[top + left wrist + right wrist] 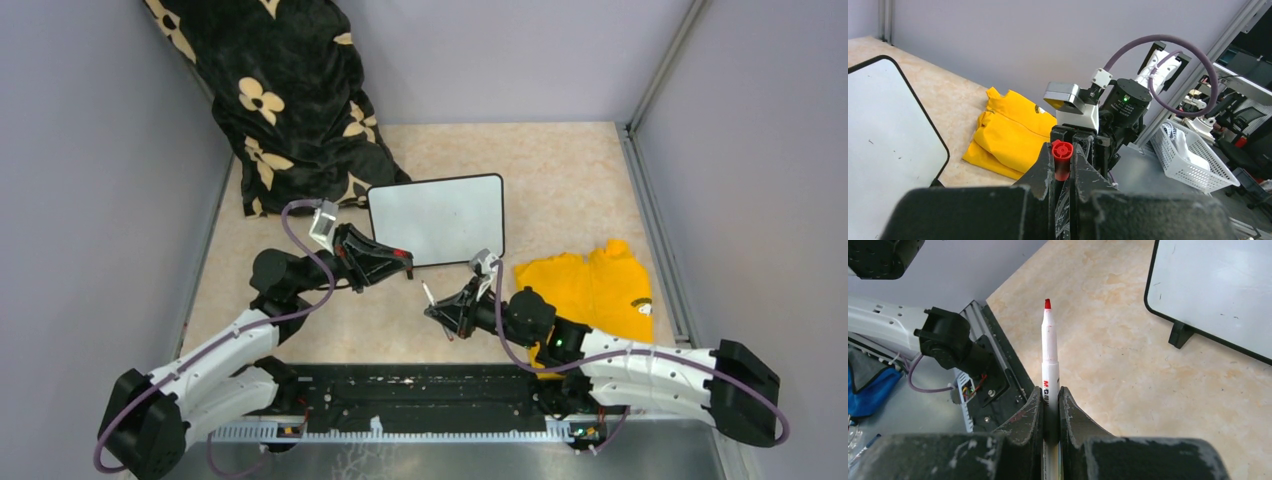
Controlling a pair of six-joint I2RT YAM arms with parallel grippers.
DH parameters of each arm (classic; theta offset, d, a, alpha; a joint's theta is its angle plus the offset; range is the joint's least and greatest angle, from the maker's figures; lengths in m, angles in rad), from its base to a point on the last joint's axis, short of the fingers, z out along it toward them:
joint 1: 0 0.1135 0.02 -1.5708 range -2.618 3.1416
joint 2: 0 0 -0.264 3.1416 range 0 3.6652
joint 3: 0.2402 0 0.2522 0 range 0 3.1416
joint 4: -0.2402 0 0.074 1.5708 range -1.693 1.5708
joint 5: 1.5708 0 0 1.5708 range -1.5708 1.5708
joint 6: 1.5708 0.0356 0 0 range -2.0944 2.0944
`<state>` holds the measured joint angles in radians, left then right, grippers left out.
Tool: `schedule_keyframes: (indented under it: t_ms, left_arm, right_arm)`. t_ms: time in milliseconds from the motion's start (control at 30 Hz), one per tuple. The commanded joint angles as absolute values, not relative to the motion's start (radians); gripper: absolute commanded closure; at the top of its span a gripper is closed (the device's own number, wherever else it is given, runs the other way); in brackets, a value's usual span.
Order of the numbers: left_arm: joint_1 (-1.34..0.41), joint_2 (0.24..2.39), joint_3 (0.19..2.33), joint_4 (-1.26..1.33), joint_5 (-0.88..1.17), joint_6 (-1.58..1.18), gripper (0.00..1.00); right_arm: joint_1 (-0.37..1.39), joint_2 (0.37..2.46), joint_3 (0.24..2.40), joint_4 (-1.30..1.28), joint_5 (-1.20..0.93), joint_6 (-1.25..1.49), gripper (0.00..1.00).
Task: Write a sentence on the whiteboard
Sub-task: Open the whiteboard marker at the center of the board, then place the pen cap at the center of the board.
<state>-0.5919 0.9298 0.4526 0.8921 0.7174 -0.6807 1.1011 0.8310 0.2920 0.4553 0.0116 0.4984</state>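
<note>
The whiteboard (438,218) stands on the beige table, white with a thin black frame, and it is blank; no red sentence shows on it. It also shows in the left wrist view (883,150) and in the right wrist view (1218,290). My right gripper (1050,392) is shut on a white marker (1050,355) with its red tip bare, pointing toward the back left, in front of the board (430,298). My left gripper (1063,157) is shut on the red marker cap (1062,159), just right of the board's near left corner (400,256).
A folded yellow garment (598,290) lies to the right of the board. A black cloth with cream flowers (290,100) is heaped at the back left. Grey walls close in the table on three sides. A white basket (1193,160) stands off the table.
</note>
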Motion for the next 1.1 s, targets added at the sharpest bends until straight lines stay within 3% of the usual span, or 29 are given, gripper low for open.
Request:
schedule_keyframes:
  t_ms: [0,100,233,500,767,933,1067]
  left_arm:
    - [-0.591,0.921,0.448,0.915,0.692,-0.661,1.00]
    - [-0.590,0.899,0.468,0.796,0.612,-0.606,1.00]
    - [-0.590,0.839,0.579,0.385,0.396,-0.493,1.00]
    - [-0.584,0.787,0.728,-0.301,-0.179,-0.415,1.00]
    - [-0.556,1.062,0.819,-0.522,-0.283,-0.445,1.00]
    - [-0.382,1.239,0.843,-0.524,-0.134,-0.495,1.00]
    - [-0.351,1.337,0.851,-0.494,-0.107,-0.489,1.00]
  right_arm:
    - [1.095,0.779,0.313,0.451,0.063,0.494,1.00]
    - [1.094,0.712,0.327,0.372,0.149,0.478,1.00]
    - [1.094,0.595,0.357,0.181,0.364,0.482,1.00]
    - [1.094,0.556,0.430,-0.041,0.551,0.441,1.00]
    - [1.094,0.591,0.418,0.023,0.495,0.418,1.00]
    - [1.094,0.586,0.419,0.040,0.481,0.398,1.00]
    - [1.094,0.578,0.423,0.049,0.465,0.378,1.00]
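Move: Left hand, holding the red cap: it is bound for the clear table patch left of the whiteboard, about 13 cm ahead, 17 cm left and some 30 cm below. The board's left foot is 16 cm ahead; the uncapped marker 4 cm back, 5 cm right and 13 cm below. Right hand, holding the marker: the whiteboard's middle is about 26 cm ahead, 2 cm right and 10 cm below; the yellow cloth 12 cm ahead and 40 cm right. Keep the cap pinched and swing the left gripper forward about 8 cm, then mostly down some 20 cm and leftward beside the whiteboard, tipping the fingers from pointing right to steeply down. Meanwhile keep hold of the marker and bring the right gripper about 9 cm right and 5 cm forward, turning it roughly 25 degrees clockwise, then hold it there in front of the board. ##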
